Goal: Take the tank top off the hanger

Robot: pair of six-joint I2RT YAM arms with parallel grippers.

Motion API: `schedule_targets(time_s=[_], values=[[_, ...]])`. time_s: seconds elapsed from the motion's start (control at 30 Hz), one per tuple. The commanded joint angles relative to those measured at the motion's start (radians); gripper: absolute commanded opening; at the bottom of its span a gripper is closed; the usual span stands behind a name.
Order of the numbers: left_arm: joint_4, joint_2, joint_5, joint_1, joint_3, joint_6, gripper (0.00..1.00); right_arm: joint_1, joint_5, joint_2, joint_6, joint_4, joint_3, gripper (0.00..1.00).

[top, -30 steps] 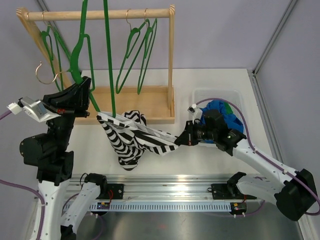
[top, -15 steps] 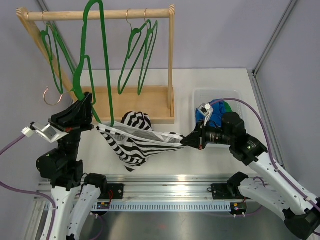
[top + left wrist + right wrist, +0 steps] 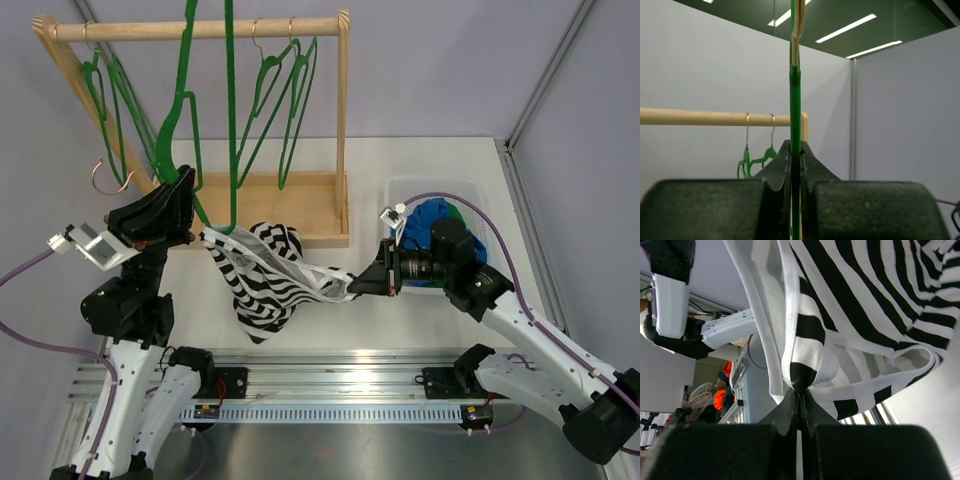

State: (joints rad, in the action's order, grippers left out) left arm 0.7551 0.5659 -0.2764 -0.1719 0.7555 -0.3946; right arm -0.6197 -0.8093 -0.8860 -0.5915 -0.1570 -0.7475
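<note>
A black-and-white striped tank top (image 3: pixel 268 280) hangs in the air over the table, stretched between both arms. My left gripper (image 3: pixel 186 195) is shut on a green hanger (image 3: pixel 232 120), whose thin bar (image 3: pixel 795 150) runs upright between the jaws. One end of the tank top still hangs by that hanger's lower part. My right gripper (image 3: pixel 355 285) is shut on the tank top's white-edged fabric (image 3: pixel 805 370), pulling it out to the right. The bulk of the tank top sags below the taut strap.
A wooden rack (image 3: pixel 200 28) with several green hangers (image 3: pixel 275 100) stands at the back, its tray base (image 3: pixel 300 205) just behind the tank top. A clear bin (image 3: pixel 470 195) with blue and green cloth sits under the right arm.
The left arm has shifted slightly right and lowered the green hanger a little. The right gripper has moved up, and the tank top still sags between the two.
</note>
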Motion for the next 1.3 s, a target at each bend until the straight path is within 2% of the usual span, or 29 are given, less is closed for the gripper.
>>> schedule_targets(time_s=[0.0,0.1,0.17,0.23,0.3,0.4,0.43,0.5,0.53,0.6,0.63,0.73,0.87,0.97,1.03,1.17,1.27], values=[[0.179,0.038,-0.115,0.005,0.058,-0.162,0.00,-0.002,-0.057,-0.072,-0.073,0.184,-0.087,0.00],[0.288,0.055,-0.112,0.005,-0.004,-0.281,0.00,-0.024,-0.010,-0.161,-0.068,0.188,-0.156,0.00],[0.397,0.063,-0.078,0.005,-0.041,-0.334,0.00,-0.052,0.051,-0.221,-0.032,0.113,-0.229,0.00],[0.423,0.065,-0.058,0.005,-0.067,-0.371,0.00,-0.132,0.141,-0.318,0.030,-0.015,-0.329,0.00],[0.382,0.045,-0.038,0.005,-0.059,-0.339,0.00,-0.182,0.192,-0.381,0.100,-0.077,-0.369,0.00],[0.148,-0.036,0.020,0.005,-0.012,-0.215,0.00,-0.184,0.313,-0.364,0.116,-0.133,-0.345,0.00],[-0.007,-0.064,0.031,0.005,0.002,-0.175,0.00,-0.184,0.378,-0.346,0.117,-0.156,-0.316,0.00],[-0.162,-0.139,0.048,0.005,0.030,-0.067,0.06,-0.184,0.407,-0.279,0.125,-0.173,-0.287,0.00],[-0.301,-0.161,0.055,0.005,0.054,-0.034,0.07,-0.184,0.418,-0.254,0.130,-0.197,-0.265,0.00],[-0.445,-0.198,0.080,0.005,0.090,0.049,0.03,-0.184,0.439,-0.173,0.153,-0.248,-0.263,0.00],[-0.590,-0.225,0.095,0.005,0.131,0.068,0.00,-0.184,0.467,-0.145,0.163,-0.309,-0.269,0.00],[-0.809,-0.259,0.164,0.005,0.179,0.125,0.00,-0.186,0.586,-0.035,0.216,-0.453,-0.305,0.00],[-1.019,-0.221,0.310,0.005,0.270,0.146,0.00,-0.184,0.749,0.073,0.277,-0.619,-0.381,0.00],[-1.146,-0.135,0.336,0.005,0.333,0.146,0.00,-0.184,0.800,0.105,0.309,-0.716,-0.476,0.00],[-1.209,-0.091,0.304,0.005,0.401,0.155,0.00,-0.184,0.829,0.104,0.332,-0.771,-0.559,0.00],[-1.301,0.035,0.257,0.005,0.505,0.169,0.00,-0.184,0.838,0.078,0.372,-0.828,-0.702,0.00],[-1.352,0.083,0.259,0.005,0.571,0.174,0.00,-0.184,0.733,0.058,0.377,-0.773,-0.716,0.04]])
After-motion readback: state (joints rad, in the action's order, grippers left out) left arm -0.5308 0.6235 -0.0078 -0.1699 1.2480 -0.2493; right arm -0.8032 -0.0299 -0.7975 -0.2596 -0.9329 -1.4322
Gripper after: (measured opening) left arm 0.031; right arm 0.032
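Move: The tank top's bulk, still on the hanger in the left fingers, lies about 7 cm right of that hand, 3 back and 30 below it; from the right hand, which holds its other end, it is some 17 cm left, 2 ahead and 4 lower. The basket sits roughly 20 cm ahead of the right hand, 21 to its right and 24 below. Two empty hangers on the rail are around 27 cm ahead of the left hand, 10 right and slightly lower. The tank top is worked off the hanger between two hands that stay closed. The right first gives about 8 cm to the left, then dips, sweeps some 17 cm right and rises, turning clockwise. The left eases right and back, swings left, then goes forward and down about 9 cm, tipping the hanger well downward. ##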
